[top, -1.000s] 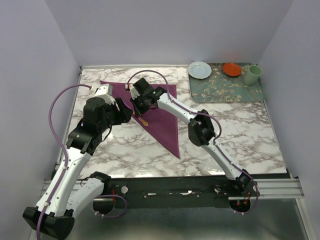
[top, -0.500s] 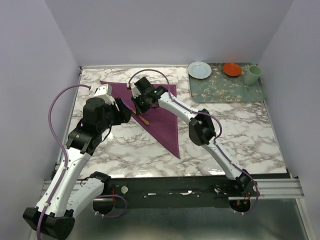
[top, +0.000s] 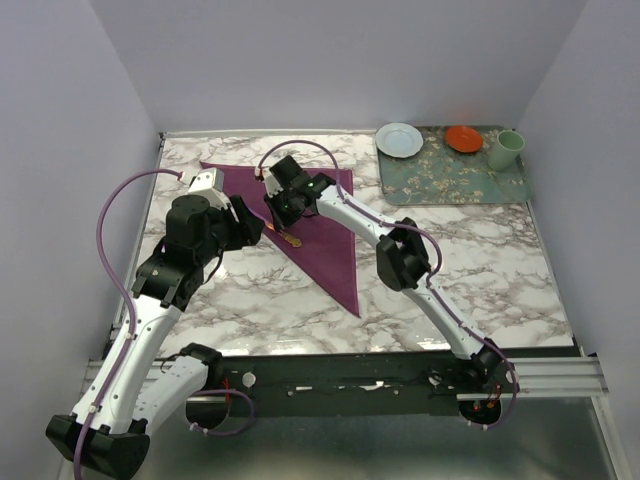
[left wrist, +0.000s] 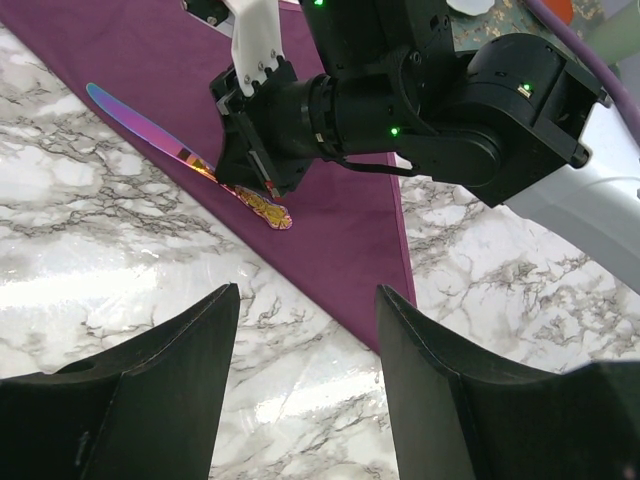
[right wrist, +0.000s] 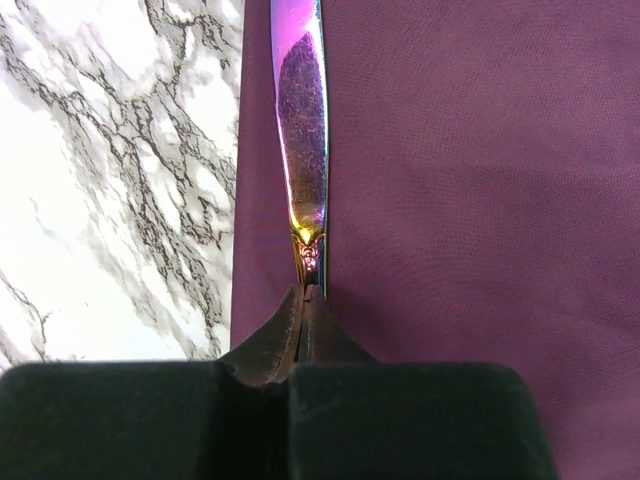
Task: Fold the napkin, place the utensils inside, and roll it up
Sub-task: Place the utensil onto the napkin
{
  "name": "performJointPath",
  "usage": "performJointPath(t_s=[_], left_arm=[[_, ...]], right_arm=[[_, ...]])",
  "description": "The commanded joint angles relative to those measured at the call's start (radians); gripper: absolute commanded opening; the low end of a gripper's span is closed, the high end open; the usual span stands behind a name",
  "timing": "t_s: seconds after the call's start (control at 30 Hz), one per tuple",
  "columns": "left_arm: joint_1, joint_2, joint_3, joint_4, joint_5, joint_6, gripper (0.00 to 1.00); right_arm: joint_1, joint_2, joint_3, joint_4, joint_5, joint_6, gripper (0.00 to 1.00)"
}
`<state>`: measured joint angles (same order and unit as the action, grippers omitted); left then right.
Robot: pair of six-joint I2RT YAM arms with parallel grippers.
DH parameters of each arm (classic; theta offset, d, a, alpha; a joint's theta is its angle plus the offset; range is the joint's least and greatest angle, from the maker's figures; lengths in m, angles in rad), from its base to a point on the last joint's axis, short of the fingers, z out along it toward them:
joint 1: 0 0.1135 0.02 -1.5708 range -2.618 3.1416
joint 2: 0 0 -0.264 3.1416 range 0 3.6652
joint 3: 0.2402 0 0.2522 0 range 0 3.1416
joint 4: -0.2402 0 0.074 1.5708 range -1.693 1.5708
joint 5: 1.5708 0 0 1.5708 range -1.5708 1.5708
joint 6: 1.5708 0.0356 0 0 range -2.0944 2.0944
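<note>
The plum napkin lies folded into a triangle at the table's back left. The knife rests on it just inside its left folded edge, the iridescent blade pointing far-left and the gold handle end near. My right gripper is shut, its tips pinching the knife where the blade meets the handle, and the knife shows between the fingers. My left gripper hovers open over bare marble just left of the napkin, nothing between its fingers.
A green floral mat at the back right carries a white plate, an orange dish and a green cup. Purple walls close the back and sides. The right arm's links stretch across the napkin.
My right gripper has shifted slightly to the right with the knife, staying shut. The left arm has not moved.
</note>
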<state>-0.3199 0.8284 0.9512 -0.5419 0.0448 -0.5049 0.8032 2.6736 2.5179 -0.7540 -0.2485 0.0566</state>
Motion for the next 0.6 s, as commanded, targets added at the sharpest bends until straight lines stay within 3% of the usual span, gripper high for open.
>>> performJointPath(t_s=[0.0, 0.07, 0.13, 0.57], left_arm=[[0.008, -0.006, -0.006, -0.006, 0.000, 0.005, 0.66], [0.008, -0.009, -0.008, -0.004, 0.003, 0.002, 0.66], [0.008, -0.014, -0.012, -0.006, 0.003, 0.000, 0.66], [0.012, -0.020, -0.017, 0.000, 0.013, -0.006, 0.66]], right_arm=[[-0.002, -0.020, -0.027, 0.008, 0.020, 0.015, 0.07], [-0.004, -0.023, -0.042, 0.004, 0.020, 0.012, 0.21], [-0.002, -0.020, -0.050, -0.002, 0.025, 0.008, 0.26], [-0.001, -0.009, -0.045, -0.036, 0.094, -0.015, 0.38]])
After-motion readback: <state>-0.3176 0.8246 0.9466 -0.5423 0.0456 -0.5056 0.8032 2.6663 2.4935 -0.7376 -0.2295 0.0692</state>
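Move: The knife is pinched in the right hand by its handle just behind the guard, already down on the napkin, so its middle is only about 2 cm ahead and 2 cm to the left of that hand. The napkin's middle is some 3 cm ahead and 6 cm right, a centimetre or so lower; the white plate lies roughly 24 cm ahead and 31 cm right. From the left hand the knife is about 15 cm ahead, 2 cm right and 24 cm below. The right fingers, shut on the knife's handle, spread to roughly a third of their full opening and let go of it, one fingertip ending on either side of the handle low over the napkin. Meanwhile the right hand stays in place with the wrist angle held, easing down by less than half a centimetre rather than pulling away from the knife. ##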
